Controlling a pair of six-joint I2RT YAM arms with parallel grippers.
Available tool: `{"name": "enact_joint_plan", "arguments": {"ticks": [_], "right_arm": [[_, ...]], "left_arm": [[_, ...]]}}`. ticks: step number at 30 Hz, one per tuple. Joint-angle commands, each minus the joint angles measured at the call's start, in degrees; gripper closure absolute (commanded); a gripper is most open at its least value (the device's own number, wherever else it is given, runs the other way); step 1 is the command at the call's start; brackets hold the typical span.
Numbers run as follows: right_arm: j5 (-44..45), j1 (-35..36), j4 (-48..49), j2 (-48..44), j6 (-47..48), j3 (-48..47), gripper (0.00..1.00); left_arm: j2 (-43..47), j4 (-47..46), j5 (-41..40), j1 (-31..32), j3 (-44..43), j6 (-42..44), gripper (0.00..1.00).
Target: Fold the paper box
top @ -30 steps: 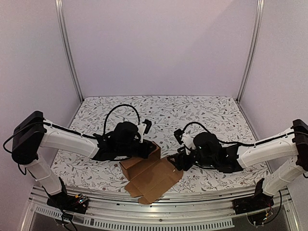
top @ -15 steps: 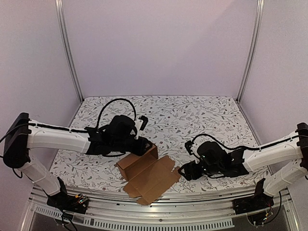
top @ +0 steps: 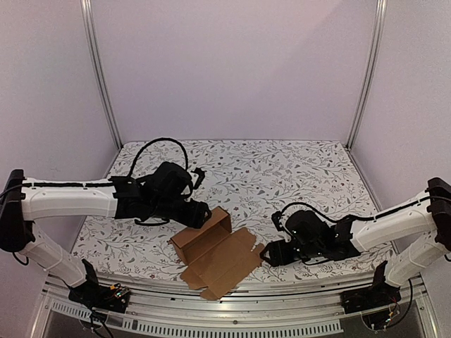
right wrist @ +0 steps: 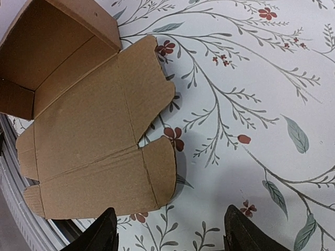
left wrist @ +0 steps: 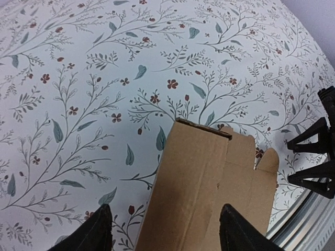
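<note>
The paper box (top: 213, 248) is plain brown cardboard near the table's front edge. Its far part stands up as low walls, and its lid panel with rounded tabs lies flat toward the rail. My left gripper (top: 202, 215) hovers open just behind the raised wall. In the left wrist view the box (left wrist: 209, 178) lies below the spread left gripper (left wrist: 167, 232), with neither finger touching it. My right gripper (top: 266, 253) stands open just right of the flat tabs. In the right wrist view the box (right wrist: 89, 120) is left of the right gripper (right wrist: 175, 232), which holds nothing.
A floral cloth (top: 282, 176) covers the table. A metal rail (top: 232, 310) runs along the near edge, just past the box's lid. Upright frame posts (top: 102, 77) stand at the back corners. The right arm's black fingers (left wrist: 314, 157) show in the left wrist view.
My left gripper has opened, let go of the box's raised wall and drawn back to the left. My right gripper has dropped and pulled away to the right of the flap.
</note>
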State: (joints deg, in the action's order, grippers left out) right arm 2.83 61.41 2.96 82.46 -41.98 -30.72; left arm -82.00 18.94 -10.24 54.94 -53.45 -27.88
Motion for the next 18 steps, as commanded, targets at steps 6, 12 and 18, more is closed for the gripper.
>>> {"name": "enact_joint_plan", "arguments": {"ticks": [6,12,18], "right_arm": [[-6.28,-3.02,7.32,4.67,-0.50,-0.60,0.46],[-9.09,-3.44,12.04,8.30,-0.68,-0.68,0.55],[-9.97,-3.45,17.06,10.71,-1.34,1.49,0.65]], "left_arm": [[3.61,4.81,-2.71,-0.68,3.29,-0.70,0.30],[6.05,5.48,-3.53,-0.70,4.42,-0.86,0.29],[8.51,5.91,-4.31,-0.88,5.60,-1.03,0.28]]}}
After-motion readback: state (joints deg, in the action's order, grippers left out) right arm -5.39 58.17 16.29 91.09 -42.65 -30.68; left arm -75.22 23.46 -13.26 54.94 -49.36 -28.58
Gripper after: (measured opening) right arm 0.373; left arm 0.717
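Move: The small end flap of the paper box lies some 4 cm left of my right hand, 2 cm ahead and 2 cm below. From that hand, the larger corner flap is about 7 cm left and 6 cm ahead, the flat panel's middle is some 11 cm left and 1 cm back, and the raised tray is about 17 cm left and 6 cm ahead. From my left hand the small flap is roughly 15 cm right, 7 cm back and 12 cm below. I ease my right hand about 3 cm left, sinking and reaching forward a centimetre each, to bring its fingers around the small end flap. I narrow them to about half their opening, one finger inside over the panel and the other coming against the flap's outer edge. My empty, open left hand backs off about 3.5 cm leftward and slightly back, dipping a centimetre and rising again. ##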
